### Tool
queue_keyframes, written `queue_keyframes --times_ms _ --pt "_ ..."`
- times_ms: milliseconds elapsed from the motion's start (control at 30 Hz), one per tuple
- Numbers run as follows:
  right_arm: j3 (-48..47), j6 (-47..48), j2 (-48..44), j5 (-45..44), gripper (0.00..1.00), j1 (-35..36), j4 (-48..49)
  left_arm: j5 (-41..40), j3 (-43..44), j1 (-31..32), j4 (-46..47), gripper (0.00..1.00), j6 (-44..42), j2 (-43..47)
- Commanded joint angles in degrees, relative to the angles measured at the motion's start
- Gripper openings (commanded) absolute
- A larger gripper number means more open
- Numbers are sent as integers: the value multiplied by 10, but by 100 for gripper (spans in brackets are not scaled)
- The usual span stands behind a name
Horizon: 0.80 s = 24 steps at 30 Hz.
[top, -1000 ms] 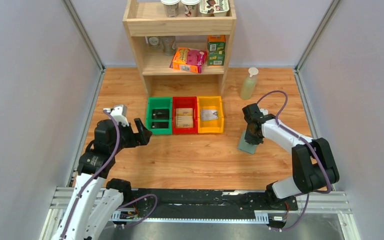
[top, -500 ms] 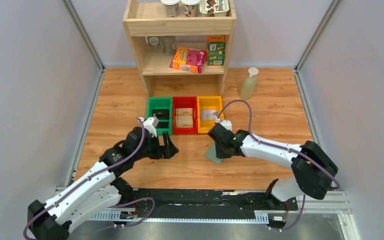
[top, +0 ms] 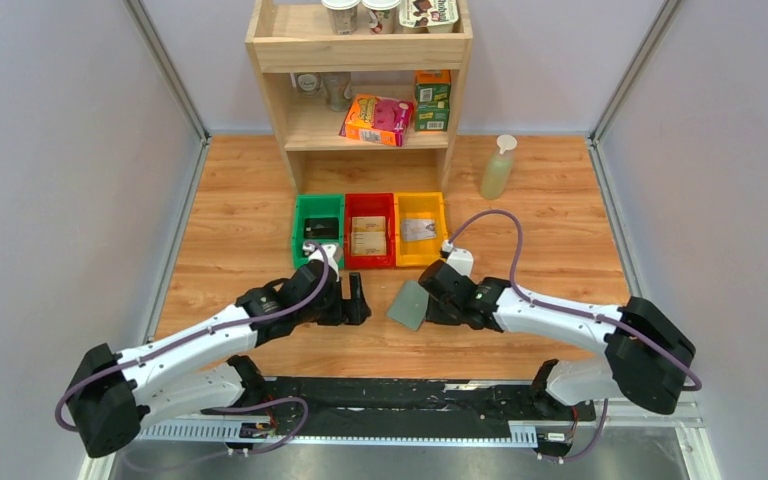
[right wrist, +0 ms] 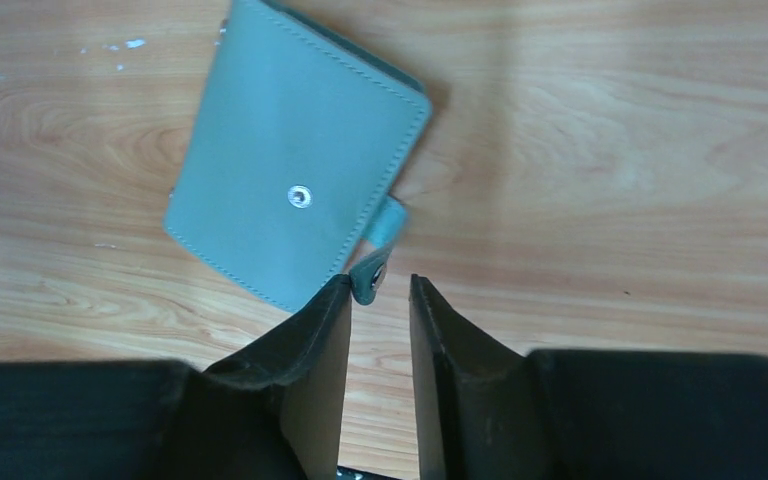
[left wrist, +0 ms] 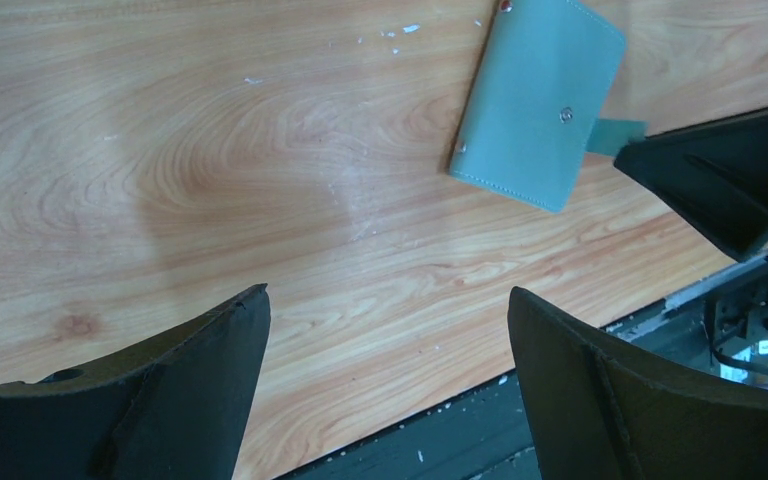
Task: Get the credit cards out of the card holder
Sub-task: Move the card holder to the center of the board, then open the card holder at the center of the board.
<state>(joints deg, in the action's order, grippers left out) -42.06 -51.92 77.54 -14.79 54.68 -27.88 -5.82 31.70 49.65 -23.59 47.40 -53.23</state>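
Observation:
The card holder (top: 408, 304) lies folded shut and flat on the wooden table, grey-green, with a snap stud on its cover (right wrist: 300, 196). Its small closure tab (right wrist: 378, 250) hangs loose and sticks out toward my right gripper (right wrist: 380, 285). The jaws stand slightly apart; the tab's end rests at the tip of one finger and is not pinched. My left gripper (top: 358, 298) hovers wide open just left of the holder (left wrist: 540, 100), holding nothing. No credit cards show on the holder; its inside is hidden.
Green (top: 318, 232), red (top: 367, 236) and yellow (top: 419, 230) bins stand in a row behind the grippers, each with a flat item inside. A wooden shelf (top: 360, 60) with boxes and cups stands at the back. A pale bottle (top: 497, 168) is at the back right.
The right arm carried the holder from the right side to the table's middle and laid it down, then its jaws parted. The left arm swung in from the left toward the holder.

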Motion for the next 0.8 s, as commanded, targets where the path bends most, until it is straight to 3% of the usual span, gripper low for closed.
queue_keyframes --times_ms 0,200,400,767 --pt "39 -65 -43 -52 31 -1 29 -21 49 8 28 95 -20 -44" --pt "82 -85 -51 -46 33 -5 75 -20 97 18 30 95 -54 -115" --pt "137 -108 -63 -42 27 -18 140 -17 150 27 9 96 -90 -175" --pt "236 -123 -141 -6 30 -56 260 -29 232 69 -43 96 -162 -271"
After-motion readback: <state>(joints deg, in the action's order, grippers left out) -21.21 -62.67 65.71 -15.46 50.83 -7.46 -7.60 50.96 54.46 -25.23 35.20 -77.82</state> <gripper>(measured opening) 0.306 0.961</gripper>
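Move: The card holder lies roughly 5 cm ahead of the left hand, 11 cm to its right and 8 cm below. From the right hand it is some 3 cm ahead, 5 cm to the left and 3 cm down. Counted from the left hand, the red bin stands about 21 cm ahead and 3 cm to the right, the yellow bin about 22 cm ahead and 13 cm to the right, both some 7 cm lower. Towards the card holder's left side comes the left hand, wide open, about 6 cm right and 3 cm forward at nearly constant height, rolling its left side up and turning clockwise. The right hand backs off rightward and sinks, nearly 3 cm each, then stays low and tilts its left side up, its slightly open fingertips still at the holder's strap. ##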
